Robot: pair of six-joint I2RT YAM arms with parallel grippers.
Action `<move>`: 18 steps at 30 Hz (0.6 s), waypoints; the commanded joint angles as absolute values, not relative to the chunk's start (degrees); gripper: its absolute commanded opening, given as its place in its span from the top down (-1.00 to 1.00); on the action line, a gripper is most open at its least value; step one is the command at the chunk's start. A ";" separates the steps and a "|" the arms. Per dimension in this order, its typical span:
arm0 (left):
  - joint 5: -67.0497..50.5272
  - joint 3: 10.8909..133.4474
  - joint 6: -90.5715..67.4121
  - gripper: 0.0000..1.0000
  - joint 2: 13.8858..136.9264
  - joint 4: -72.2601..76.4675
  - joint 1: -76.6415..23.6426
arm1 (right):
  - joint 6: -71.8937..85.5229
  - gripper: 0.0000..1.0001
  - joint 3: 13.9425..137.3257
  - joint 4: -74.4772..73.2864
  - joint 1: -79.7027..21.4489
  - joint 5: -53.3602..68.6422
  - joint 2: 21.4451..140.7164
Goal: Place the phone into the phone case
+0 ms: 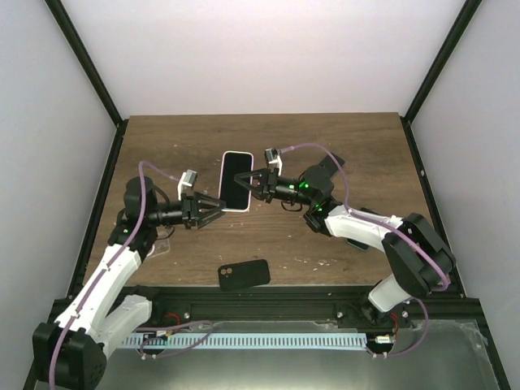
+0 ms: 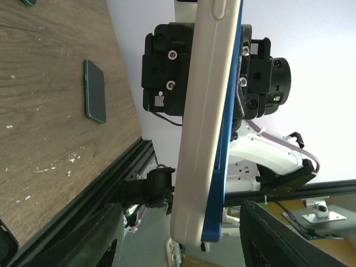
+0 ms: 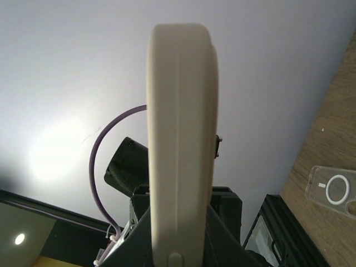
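A white phone case (image 1: 224,180) hangs above the table with the phone (image 1: 237,182) in it, dark screen up. In the left wrist view the case (image 2: 203,111) is edge-on, and the phone's blue side (image 2: 225,167) lies against its right face. My right gripper (image 1: 258,185) is shut on the case's right edge. In its own view the fingers (image 3: 139,233) clamp the white case (image 3: 179,139) from both sides. My left gripper (image 1: 214,204) is open at the case's lower left corner. Its fingers (image 2: 61,233) stand apart on either side of the case.
A black case (image 1: 244,274) lies near the table's front edge. A clear case (image 3: 332,191) lies flat on the wood by the left arm. A dark teal flat object (image 2: 94,92) rests on the table near the black frame rail (image 2: 111,172).
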State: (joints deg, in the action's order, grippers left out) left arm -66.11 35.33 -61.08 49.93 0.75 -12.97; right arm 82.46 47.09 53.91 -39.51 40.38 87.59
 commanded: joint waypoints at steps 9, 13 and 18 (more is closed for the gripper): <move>-65.44 36.27 -56.35 0.74 52.19 -1.86 -13.64 | 80.62 0.79 49.66 54.29 -39.28 39.38 87.69; -63.84 37.07 -54.08 0.93 52.66 -4.79 -13.62 | 80.21 0.77 49.27 53.86 -39.29 39.98 87.81; -61.83 39.20 -49.78 0.91 53.37 -11.44 -13.67 | 77.70 0.74 49.03 50.39 -39.27 39.58 86.67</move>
State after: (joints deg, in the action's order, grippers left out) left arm -64.75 37.17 -54.87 52.77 -5.30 -13.52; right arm 79.57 47.09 49.93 -39.44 39.92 88.44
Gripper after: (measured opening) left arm 0.108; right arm 0.129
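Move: The cased phone hangs in the right hand, which grips its right long edge, so its middle lies about 2 cm left of that hand and level with it. From the open left hand its middle is some 7 cm ahead, 5 cm to the right and 3 cm up, with its near-left corner between the fingers. The black case on the table lies roughly 13 cm back of the left hand, 6 cm right and 25 cm below; the clear case is 22 cm to its left, 3 cm back, equally low. The left fingers close from well open and pinch the cased phone front and back at its near-left corner, while the right fingers keep their hold on the right long edge. Both hands sink meanwhile, the left by about 1.5 cm and the right by about 2 cm, with hardly any turn of the wrists. ##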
